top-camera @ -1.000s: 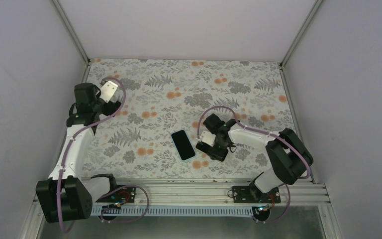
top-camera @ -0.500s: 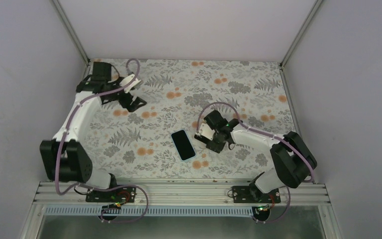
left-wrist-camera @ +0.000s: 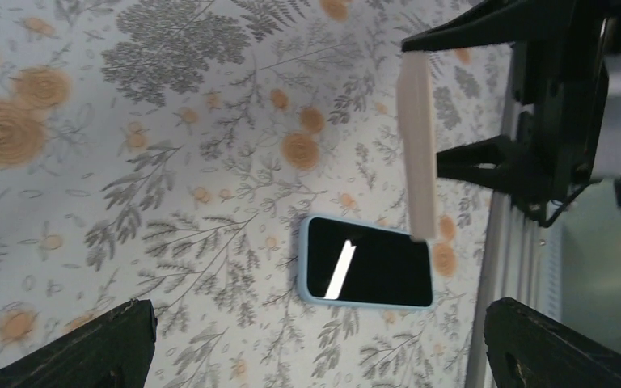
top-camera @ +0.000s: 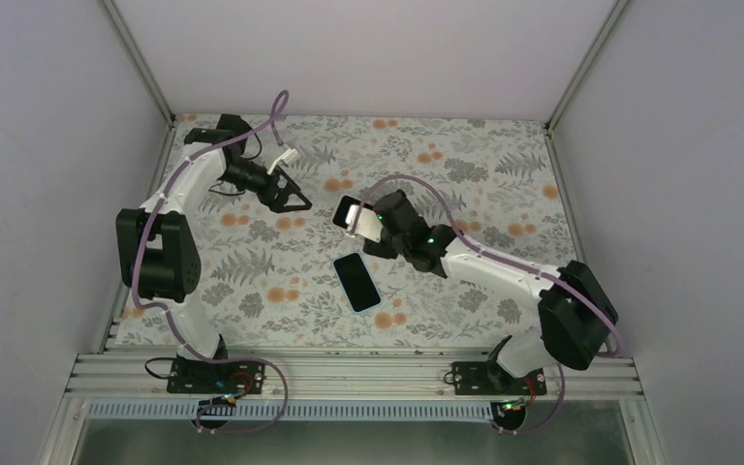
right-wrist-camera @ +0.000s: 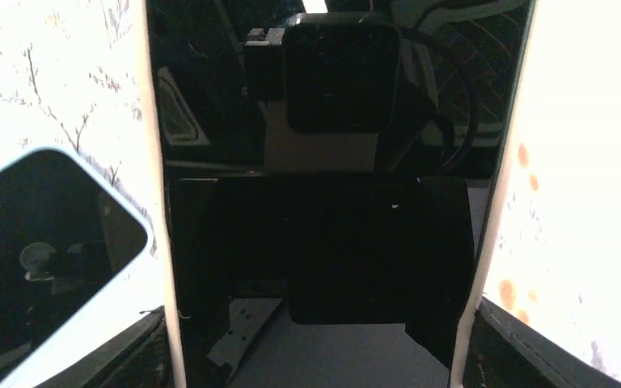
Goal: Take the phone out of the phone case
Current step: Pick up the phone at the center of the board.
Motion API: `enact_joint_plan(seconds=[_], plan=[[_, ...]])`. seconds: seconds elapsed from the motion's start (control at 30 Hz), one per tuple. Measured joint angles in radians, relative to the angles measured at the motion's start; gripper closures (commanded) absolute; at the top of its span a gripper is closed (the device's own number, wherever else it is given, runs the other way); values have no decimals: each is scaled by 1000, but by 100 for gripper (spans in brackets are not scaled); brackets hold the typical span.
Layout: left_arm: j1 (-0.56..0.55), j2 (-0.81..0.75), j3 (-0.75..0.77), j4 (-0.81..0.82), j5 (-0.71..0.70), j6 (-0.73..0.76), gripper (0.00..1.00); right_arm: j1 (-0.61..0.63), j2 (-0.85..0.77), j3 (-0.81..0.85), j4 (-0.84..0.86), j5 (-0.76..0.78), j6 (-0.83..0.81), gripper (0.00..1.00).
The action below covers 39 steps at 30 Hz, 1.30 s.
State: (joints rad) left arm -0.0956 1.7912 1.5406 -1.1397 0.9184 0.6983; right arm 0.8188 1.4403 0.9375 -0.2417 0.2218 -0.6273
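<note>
A light-blue phone case [top-camera: 356, 282] with a glossy black face lies flat on the floral table. It also shows in the left wrist view [left-wrist-camera: 368, 263] and at the left of the right wrist view [right-wrist-camera: 40, 250]. I cannot tell whether that face is a screen. My right gripper [top-camera: 373, 225] is shut on a white-edged phone [top-camera: 352, 215] with a black screen [right-wrist-camera: 331, 202], held above the table just beyond the case. The phone shows edge-on in the left wrist view [left-wrist-camera: 417, 145]. My left gripper [top-camera: 286, 194] is open and empty, left of the phone, with its fingertips [left-wrist-camera: 105, 347] wide apart.
An aluminium rail [top-camera: 349, 373] runs along the near edge of the table and also shows in the left wrist view [left-wrist-camera: 501, 267]. White walls enclose the table on three sides. The floral cloth [top-camera: 465, 165] covers the table.
My right gripper has lifted the white-edged phone from beside the case up and away from me. My left arm has swung from the far left corner toward the middle.
</note>
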Motion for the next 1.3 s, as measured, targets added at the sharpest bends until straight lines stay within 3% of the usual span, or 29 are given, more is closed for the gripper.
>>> enact_joint_plan(seconds=[0.43,0.53,0.7,0.8,0.87,0.9,0.93,1.1,1.2,1.3], plan=[[-21,45,41,-57,66,-79,2,119,189,201,92,76,-39,56],[-24,45,41,-66,76,-87,23,130,214,234,105,85,-44,55],[-50,57,50,-127,98,-65,77,138,254,253,133,98,-50,55],[-64,79,61,-153,101,-45,97,138,266,253,132,109,-53,50],[-57,95,66,-142,79,-34,98,140,266,253,121,118,-58,33],[-56,98,66,-145,80,-28,98,143,266,253,119,121,-55,9],[-58,98,66,-148,80,-26,98,143,266,253,114,120,-53,1],[-83,97,66,-183,89,0,98,132,218,242,88,69,-60,0],[-98,79,59,-191,74,28,98,89,112,225,0,-56,-57,0],[-99,34,47,-200,32,59,98,-55,-6,231,-92,-243,-49,0]])
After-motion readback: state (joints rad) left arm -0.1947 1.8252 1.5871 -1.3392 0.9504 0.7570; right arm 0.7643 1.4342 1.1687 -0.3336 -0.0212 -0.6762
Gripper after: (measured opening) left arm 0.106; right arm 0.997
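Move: The right hand already grips the pink-cased phone by its long sides; the left hand's wide-open fingers lie about 18 cm to its left, 6 cm ahead and 5 cm higher. From the left hand, that pink-cased phone is some 18 cm to the right, 5 cm back and 5 cm below. The blue-cased phone lies on the table roughly 10 cm back, 5 cm left and 14 cm below the right hand. The right hand carries the pink-cased phone about 10 cm left, rising slightly, into the left hand's waiting open fingers, which then edge right and back and close across the phone's thickness to pinch its near end between screen and back. Once that pinch is set, the right fingers open off the long sides and the hand pulls away about 6 cm to the right and 6 cm up, while the left hand keeps its hold and draws the phone back a few centimetres. ##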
